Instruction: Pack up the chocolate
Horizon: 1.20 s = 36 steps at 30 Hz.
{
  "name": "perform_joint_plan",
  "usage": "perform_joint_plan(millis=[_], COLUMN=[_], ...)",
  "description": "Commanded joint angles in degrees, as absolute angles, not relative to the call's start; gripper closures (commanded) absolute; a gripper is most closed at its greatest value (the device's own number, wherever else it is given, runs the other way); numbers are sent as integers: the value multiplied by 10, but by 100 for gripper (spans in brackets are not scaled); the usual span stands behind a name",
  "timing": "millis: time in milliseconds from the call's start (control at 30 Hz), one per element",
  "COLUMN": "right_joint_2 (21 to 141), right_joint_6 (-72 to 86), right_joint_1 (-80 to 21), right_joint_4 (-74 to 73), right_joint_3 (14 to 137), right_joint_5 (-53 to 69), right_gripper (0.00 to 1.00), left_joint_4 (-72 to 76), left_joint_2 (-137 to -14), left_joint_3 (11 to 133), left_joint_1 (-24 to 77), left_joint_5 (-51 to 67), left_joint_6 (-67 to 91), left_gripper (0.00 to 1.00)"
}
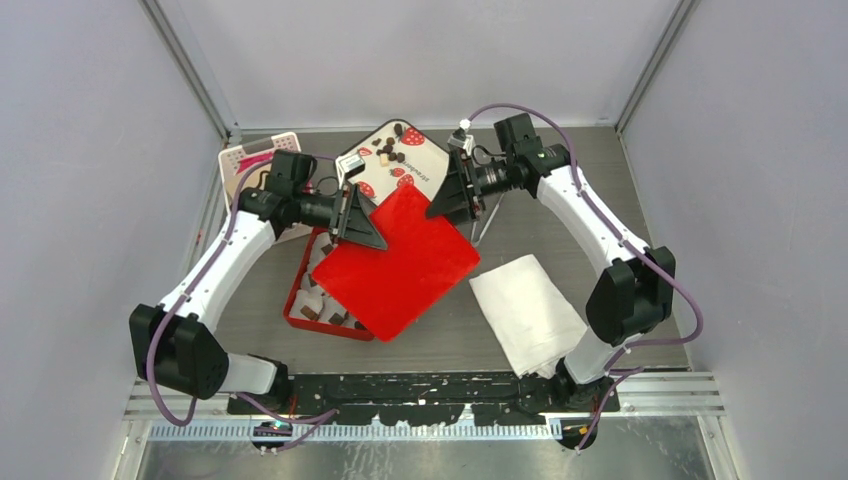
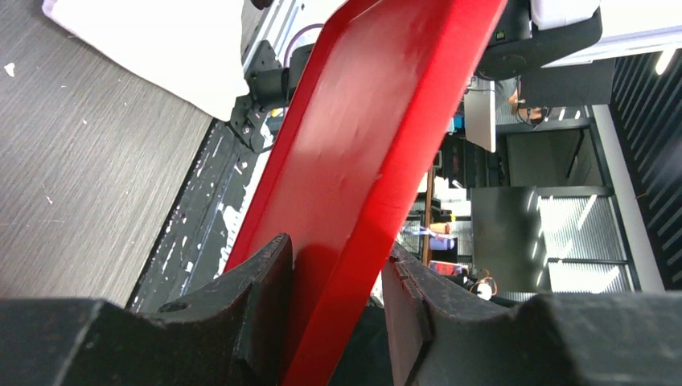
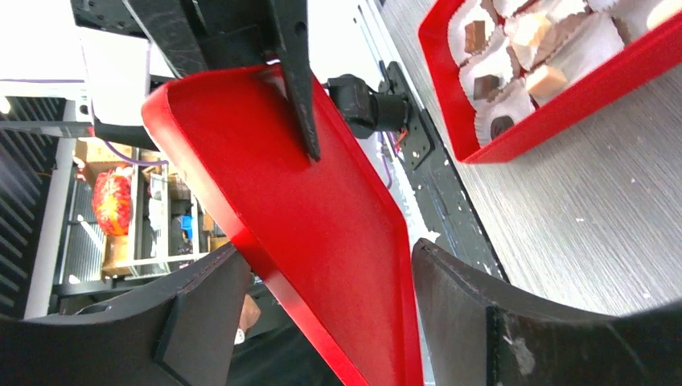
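A flat red lid (image 1: 400, 260) hangs tilted over the right part of a red box (image 1: 296, 300). My left gripper (image 1: 358, 218) is shut on the lid's left edge; in the left wrist view that edge (image 2: 378, 121) runs between its fingers (image 2: 338, 249). My right gripper (image 1: 452, 192) stands open at the lid's far right corner, and the lid (image 3: 265, 161) passes between its spread jaws (image 3: 327, 248). The box (image 3: 563, 104) holds white paper cups with chocolate (image 3: 476, 36) in them, brown and cream. More loose chocolate (image 1: 388, 152) lies on the strawberry-printed plate (image 1: 425, 170).
A folded white cloth (image 1: 525, 310) lies on the table to the right of the box. A pink basket (image 1: 245, 160) stands at the back left, behind the left arm. The plate sits at the back between the two grippers.
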<state>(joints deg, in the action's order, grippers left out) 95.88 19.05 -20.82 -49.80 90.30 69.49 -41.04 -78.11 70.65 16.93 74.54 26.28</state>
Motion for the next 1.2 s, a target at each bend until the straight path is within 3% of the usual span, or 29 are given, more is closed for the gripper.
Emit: perform_joint_plan(millis=[0,300,900,1033,1167], right_joint_2=[933,950,863,817,749], right_joint_6=[338,297,432,485,584], right_joint_1=[-212,-187,-8,-8,-25], right_joint_4=[-305,-373,-238,-117,137], right_joint_3=[879,886,737,641,502], right_joint_5=[697,616,490,505,475], right_gripper=[23,15,1,0,0], left_joint_4=[-317,-239,-14,40,109], left_joint_2=[-765,-782,-876,-888,-899], left_joint_3=[702,690,669,670,678], left_joint_1=[170,169,150,135,124], left_joint_5=[776,744,700,699,700], left_joint_6=[335,408,594,651,710], left_gripper=[100,100,100,100,100])
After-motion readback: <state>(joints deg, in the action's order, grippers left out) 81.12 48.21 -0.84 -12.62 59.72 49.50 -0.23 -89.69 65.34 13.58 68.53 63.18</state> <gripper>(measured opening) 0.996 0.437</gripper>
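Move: In the left hand's grip hangs the red lid; the red box for it stands about 4 cm ahead, 11 cm left and 27 cm below, with the strawberry tray some 30 cm ahead and 5 cm right of this hand. The lid's middle is roughly 10 cm back and 9 cm left of the right hand, near its height. From that hand the tongs lie some 16 cm ahead, 11 cm right, the white cloth 9 cm back, 20 cm right, both far below. Drawing its open fingers clear of the lid's right-hand edge, the right hand swings forward and right, about 12 cm each, and sinks, opening fully and turning some 45 degrees clockwise, then eases back slightly. The left hand keeps its pinch on the lid and carries it about 10 cm forward towards the strawberry tray, slightly down, turning it counter-clockwise with its far side dipping. ##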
